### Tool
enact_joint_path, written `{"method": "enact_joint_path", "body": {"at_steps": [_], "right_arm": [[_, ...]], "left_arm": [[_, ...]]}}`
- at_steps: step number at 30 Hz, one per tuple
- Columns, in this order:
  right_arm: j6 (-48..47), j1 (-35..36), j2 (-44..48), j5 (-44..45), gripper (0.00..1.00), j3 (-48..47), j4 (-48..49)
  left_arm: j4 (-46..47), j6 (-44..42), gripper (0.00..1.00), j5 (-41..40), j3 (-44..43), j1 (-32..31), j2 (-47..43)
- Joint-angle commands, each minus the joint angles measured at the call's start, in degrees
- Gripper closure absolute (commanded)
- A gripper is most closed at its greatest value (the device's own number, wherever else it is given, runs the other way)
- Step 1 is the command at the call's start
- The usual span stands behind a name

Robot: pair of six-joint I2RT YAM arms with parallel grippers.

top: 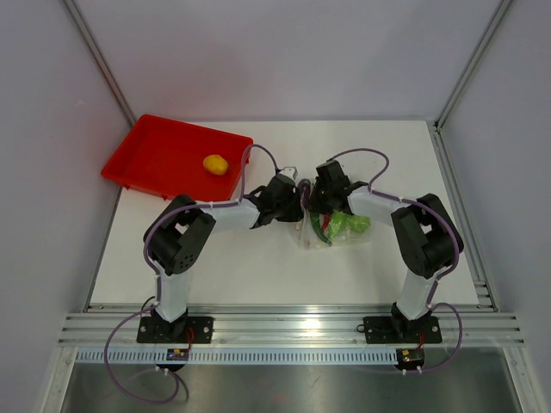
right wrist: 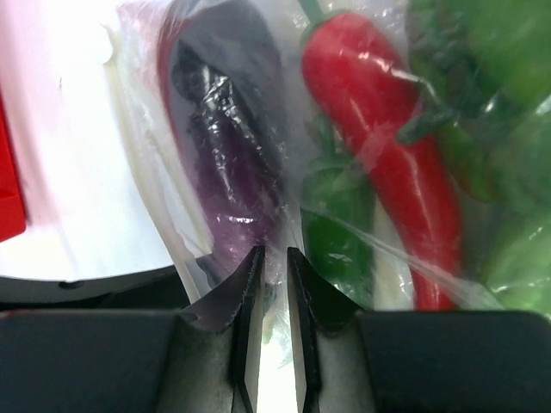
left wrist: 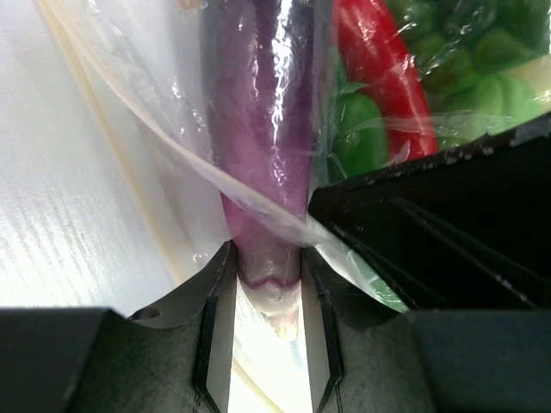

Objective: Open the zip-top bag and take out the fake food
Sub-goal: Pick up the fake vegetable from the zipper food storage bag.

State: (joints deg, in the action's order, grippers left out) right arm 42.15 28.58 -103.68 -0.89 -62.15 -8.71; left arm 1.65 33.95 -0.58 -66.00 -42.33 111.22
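Observation:
The clear zip-top bag (top: 320,237) lies at mid-table between my two grippers, with green fake food (top: 349,224) showing through it. In the left wrist view a long purple piece (left wrist: 258,129) pokes out of the bag (left wrist: 155,86), and my left gripper (left wrist: 267,254) is shut on its pale end. Beside it inside the plastic lie a red chili (left wrist: 379,69) and green pieces (left wrist: 357,129). My right gripper (right wrist: 274,254) is shut on a fold of the bag's film (right wrist: 155,155), in front of the purple piece (right wrist: 228,172) and the chili (right wrist: 387,146). A round yellow fruit (top: 215,164) sits in the tray.
The red tray (top: 155,155) stands at the table's back left. My two grippers (top: 300,202) (top: 317,205) almost touch over the bag's left end. The right gripper's black body (left wrist: 448,232) fills the right of the left wrist view.

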Motion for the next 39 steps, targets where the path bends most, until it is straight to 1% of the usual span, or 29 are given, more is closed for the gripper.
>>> {"method": "enact_joint_path", "body": {"at_steps": [1,8,12,17,20,26,31,33,34,38,39], "right_arm": [[-1.5,-0.3,-1.0,4.1,0.77,-2.6,-2.0],[-1.3,-2.0,-2.4,4.8,0.76,-3.1,-2.8],[-1.4,-2.7,-3.1,5.8,0.76,-3.6,-3.5],[-1.6,-3.3,-4.4,6.4,0.76,-4.6,-4.4],[-1.7,-3.3,-4.6,7.1,0.76,-4.9,-4.6],[-1.6,-4.1,-4.7,8.4,0.76,-4.9,-4.8],[-1.7,-4.3,-4.5,8.2,0.76,-4.8,-5.0],[-1.6,-4.4,-4.3,7.9,0.76,-4.8,-5.0],[-1.7,-4.4,-4.3,7.9,0.76,-4.8,-5.0],[-1.7,-4.5,-3.7,7.9,0.76,-4.4,-4.8],[-1.7,-4.4,-3.6,7.9,0.76,-4.3,-4.8]], "left_arm": [[-3.7,-1.3,0.86,-2.9,-2.5,-0.2,-1.0],[-11.0,-2.2,0.87,-5.1,-5.0,-0.2,-3.5],[-16.8,-3.7,0.88,-6.2,-7.7,-0.2,-4.8],[-20.4,-5.4,0.88,-7.2,-9.1,-0.2,-7.4],[-23.5,-6.0,0.88,-6.0,-10.9,-0.2,-8.2],[-31.9,-8.0,0.89,-2.1,-14.5,-0.3,-7.0],[-32.0,-8.6,0.88,0.2,-14.9,-0.3,-4.5],[-31.3,-8.6,0.85,0.2,-15.0,-0.3,-3.1],[-31.2,-8.6,0.85,1.8,-15.1,-0.4,-2.6],[-28.1,-7.9,0.82,0.8,-13.2,-0.7,-0.9],[-27.7,-7.8,0.82,-0.8,-12.8,-0.7,-0.7]]}}
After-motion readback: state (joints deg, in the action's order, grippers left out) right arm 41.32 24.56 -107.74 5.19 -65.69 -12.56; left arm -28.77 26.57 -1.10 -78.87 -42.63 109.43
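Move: The eggplant is already pinched by its pale near tip in the left hand, its middle about 6 cm ahead and 2 cm to the right. Its goal, the red bin, lies roughly 35 cm left and 16 cm ahead, with the yellow fruit in it some 24 cm left and 15 cm ahead. The green pepper is about 6 cm right and 3 cm back. From the right hand, already at the bag, the eggplant's middle is about 3 cm left and 3 cm ahead, the red chili some 3 cm right and 3 cm back. The eggplant, kept in the left fingers, is drawn about 3 cm left, then lifted some 4.5 cm and pulled 3 cm back out through the bag's mouth, before sinking 2 cm; the wrist rolls its left side up about 15 degrees. Meanwhile the right hand, its fingers on the bag, drags it about 4.5 cm right and 2.5 cm forward while sinking 2 cm, opposing the pull. ##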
